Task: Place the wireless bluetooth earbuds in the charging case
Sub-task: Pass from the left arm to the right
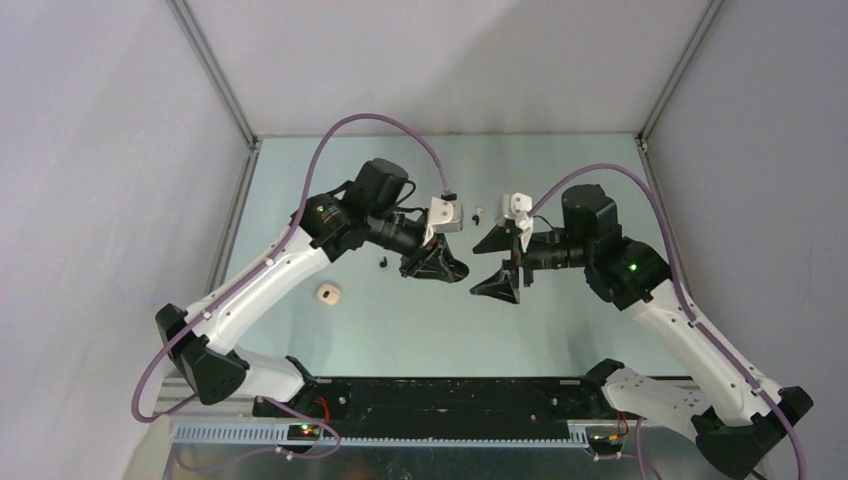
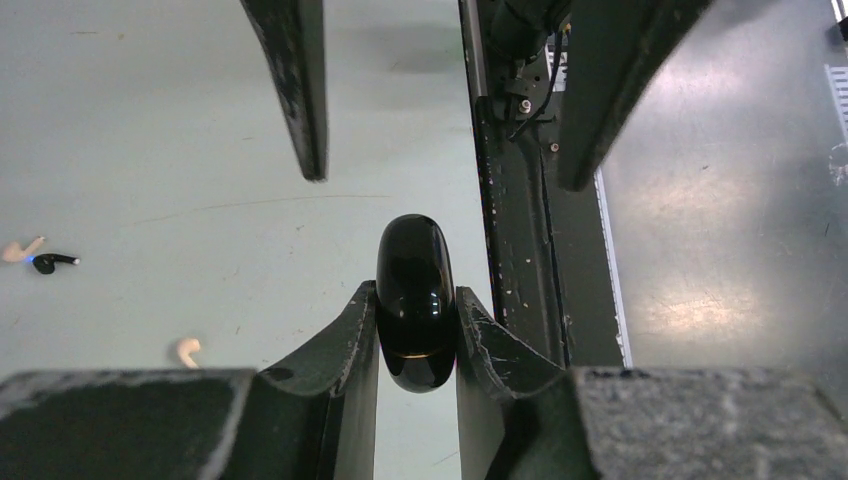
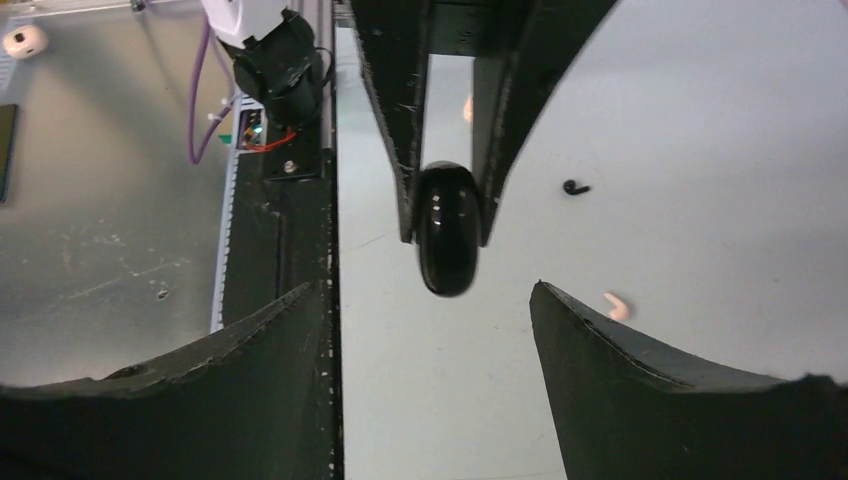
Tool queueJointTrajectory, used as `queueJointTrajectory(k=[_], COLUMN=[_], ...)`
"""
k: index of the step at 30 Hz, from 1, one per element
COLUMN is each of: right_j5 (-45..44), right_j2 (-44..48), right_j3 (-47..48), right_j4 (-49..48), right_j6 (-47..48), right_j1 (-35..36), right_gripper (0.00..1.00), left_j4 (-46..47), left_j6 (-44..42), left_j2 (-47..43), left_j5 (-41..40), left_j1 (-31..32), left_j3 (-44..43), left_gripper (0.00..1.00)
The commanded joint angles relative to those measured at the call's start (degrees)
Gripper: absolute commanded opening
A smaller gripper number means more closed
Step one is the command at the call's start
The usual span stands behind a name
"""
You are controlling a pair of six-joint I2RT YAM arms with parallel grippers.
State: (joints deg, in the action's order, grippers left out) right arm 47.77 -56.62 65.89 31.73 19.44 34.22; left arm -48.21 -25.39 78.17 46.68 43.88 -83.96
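Observation:
My left gripper [image 2: 415,295] is shut on a glossy black charging case [image 2: 415,290], held edge-on above the table; the case lid looks closed. My right gripper [image 3: 425,290] faces it, open, with the case [image 3: 447,228] just beyond its fingertips and nothing between them. In the top view the two grippers, left [image 1: 445,265] and right [image 1: 497,263], meet at the table's middle. A black earbud [image 2: 50,262] lies beside a pale earbud [image 2: 20,248], and another pale earbud [image 2: 187,349] lies nearer. The right wrist view shows a black earbud [image 3: 574,187] and a pale earbud [image 3: 617,305] on the table.
A beige case [image 1: 330,292] sits on the table left of the grippers. A loose black earbud [image 1: 384,262] lies by the left arm. The black base rail [image 1: 450,400] runs along the near edge, and grey walls enclose the table.

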Motion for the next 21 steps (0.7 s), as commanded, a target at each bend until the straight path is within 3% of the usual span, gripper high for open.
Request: queueJointTrajectory(k=[1, 11, 21], right_j5=[-1.60, -4.68, -3.14], right_j2=[0.78, -0.90, -0.70], right_j3=[-2.09, -3.25, -4.34], right_j4=[-4.83, -5.31, -1.46], right_j6=[-1.08, 0.51, 3.70], right_j1=[2.72, 4.60, 4.23], right_gripper=[0.79, 0.64, 0.60], left_j4=[3.61, 1.11, -0.10], left_j6=[1.53, 0.09, -1.05], left_j2=[0.09, 2.23, 3.06], left_j5=[1.84, 2.07, 0.40], left_j1=[0.72, 3.51, 4.53], left_j3=[0.47, -0.86, -2.17], left_gripper=[0.20, 0.20, 0.19])
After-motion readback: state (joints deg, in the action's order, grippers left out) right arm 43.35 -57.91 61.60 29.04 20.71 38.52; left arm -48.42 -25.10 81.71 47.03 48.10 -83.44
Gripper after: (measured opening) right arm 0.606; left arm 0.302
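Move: The black charging case, still pinched in the left fingertips and sticking out about 1 cm to their right, lies some 4 cm to the right hand's left, 1 cm ahead and 2 cm lower. From the left hand, the open right gripper is about 5 cm to the right, 1 cm back and 2 cm higher. On the table some 26 cm below the left hand, a white earbud lies 15 cm ahead and 2 cm left, and an earbud pair 26 cm ahead and 6 cm right. The case is brought back, down and to the right by about 3.5 cm in all, in the left hand's unchanged grip, towards the right gripper's mouth. The right hand sinks some 3 cm and eases a little left to meet it, dipping back about 1 cm and returning, while its wide-open fingers close partway around the case's free end; no squeeze by them can be seen yet. ##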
